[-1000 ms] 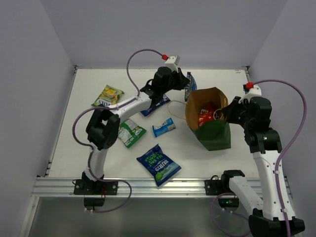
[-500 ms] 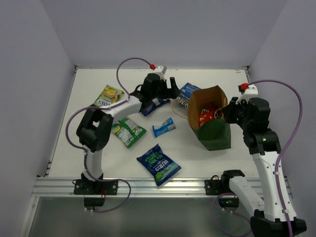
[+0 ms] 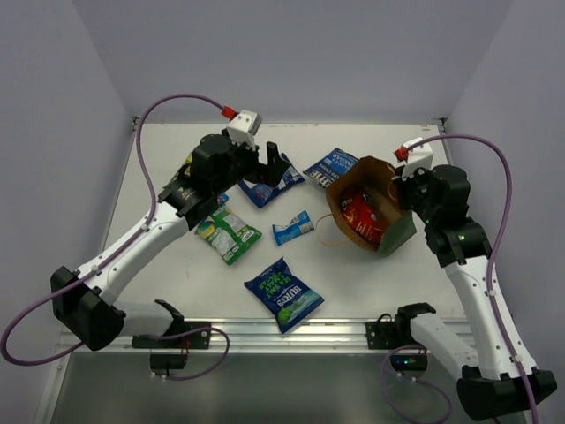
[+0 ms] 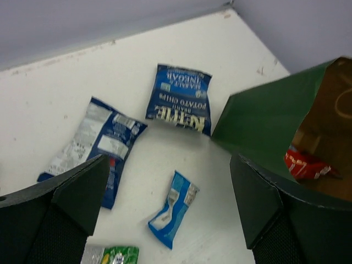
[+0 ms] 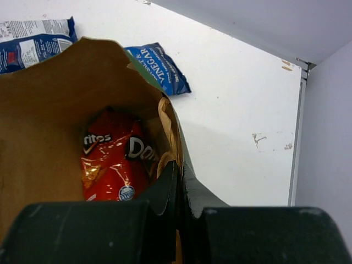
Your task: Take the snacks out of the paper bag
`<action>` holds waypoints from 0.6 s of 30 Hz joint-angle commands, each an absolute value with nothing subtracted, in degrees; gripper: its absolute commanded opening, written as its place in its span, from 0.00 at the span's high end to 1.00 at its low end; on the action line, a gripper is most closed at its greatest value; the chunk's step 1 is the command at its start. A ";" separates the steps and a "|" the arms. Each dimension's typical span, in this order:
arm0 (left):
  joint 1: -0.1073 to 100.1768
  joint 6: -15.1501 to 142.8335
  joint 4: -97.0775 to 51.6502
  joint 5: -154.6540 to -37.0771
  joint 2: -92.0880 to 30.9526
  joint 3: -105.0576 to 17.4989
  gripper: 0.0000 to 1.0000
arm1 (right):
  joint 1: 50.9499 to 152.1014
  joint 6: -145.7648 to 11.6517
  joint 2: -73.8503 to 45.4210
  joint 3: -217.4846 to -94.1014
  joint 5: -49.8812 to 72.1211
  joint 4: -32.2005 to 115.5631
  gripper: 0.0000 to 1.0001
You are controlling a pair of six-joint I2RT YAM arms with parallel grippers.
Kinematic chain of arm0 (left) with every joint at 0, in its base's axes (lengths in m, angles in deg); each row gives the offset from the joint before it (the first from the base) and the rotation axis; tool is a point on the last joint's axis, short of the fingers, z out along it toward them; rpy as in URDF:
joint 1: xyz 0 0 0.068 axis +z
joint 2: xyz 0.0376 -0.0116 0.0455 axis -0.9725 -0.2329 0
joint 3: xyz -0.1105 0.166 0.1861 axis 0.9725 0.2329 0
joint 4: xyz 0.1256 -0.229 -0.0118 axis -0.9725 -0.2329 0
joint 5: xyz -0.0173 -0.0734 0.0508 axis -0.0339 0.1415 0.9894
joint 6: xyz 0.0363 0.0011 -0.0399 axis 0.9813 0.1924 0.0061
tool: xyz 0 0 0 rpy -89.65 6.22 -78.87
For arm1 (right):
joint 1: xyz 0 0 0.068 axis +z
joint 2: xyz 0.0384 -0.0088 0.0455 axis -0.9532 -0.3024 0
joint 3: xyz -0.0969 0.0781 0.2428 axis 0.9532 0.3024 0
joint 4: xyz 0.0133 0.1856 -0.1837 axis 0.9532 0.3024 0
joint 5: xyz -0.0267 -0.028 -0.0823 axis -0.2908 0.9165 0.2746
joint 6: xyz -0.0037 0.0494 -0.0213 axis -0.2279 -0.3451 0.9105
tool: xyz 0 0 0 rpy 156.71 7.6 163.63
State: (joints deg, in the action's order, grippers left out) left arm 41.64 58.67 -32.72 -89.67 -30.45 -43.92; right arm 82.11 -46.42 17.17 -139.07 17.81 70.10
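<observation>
The dark green paper bag point(image 3: 399, 231) is tipped over to the left, its brown mouth facing the left arm. My right gripper point(image 3: 399, 196) is shut on its far rim point(image 5: 175, 144). A red-orange packet point(image 3: 360, 217) lies inside and also shows in the right wrist view point(image 5: 113, 159). My left gripper point(image 3: 275, 166) is open and empty, held above the table left of the bag point(image 4: 264, 113). Below it lie a blue Kettle bag point(image 4: 180, 99), a dark blue crisp bag point(image 4: 93, 143) and a small blue bar point(image 4: 173, 208).
A green-white packet point(image 3: 229, 235) and a blue crisp bag point(image 3: 284, 294) lie nearer the front. The yellow-green packet is mostly hidden behind my left arm. Grey walls close the table on three sides, and an aluminium rail point(image 3: 265, 331) runs along the front.
My left gripper let go of the Kettle bag, which now lies left of the paper bag, and the arm drew back to the left. My right gripper tipped the bag leftward.
</observation>
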 commanded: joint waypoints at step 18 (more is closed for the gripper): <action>29.72 39.14 -34.06 -98.16 -27.91 -39.62 0.09 | 92.97 -48.54 22.75 -125.86 20.60 64.38 1.00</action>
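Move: The red Doritos packet sits inside the paper bag, roughly level fore-and-aft with the left hand, some 24 cm to its right and 25 cm below. On the table, about 32 cm below that hand, the blue snack bar lies 4 cm right, level with it; the navy Kettle packet 22 cm ahead and 16 cm right. From the right hand, already pinching the bag's rim, the Doritos lie about 5 cm ahead, 3 cm left and 20 cm below. Draw the open left gripper back about 9 cm towards the near side of the bag's mouth, sinking some 4 cm, tipping the fingers down and turning them clockwise, and swing it right only at the end. Meanwhile keep the right fingers shut on the rim and carry it down and left around 5 cm, slightly back, turning a little counter-clockwise. ##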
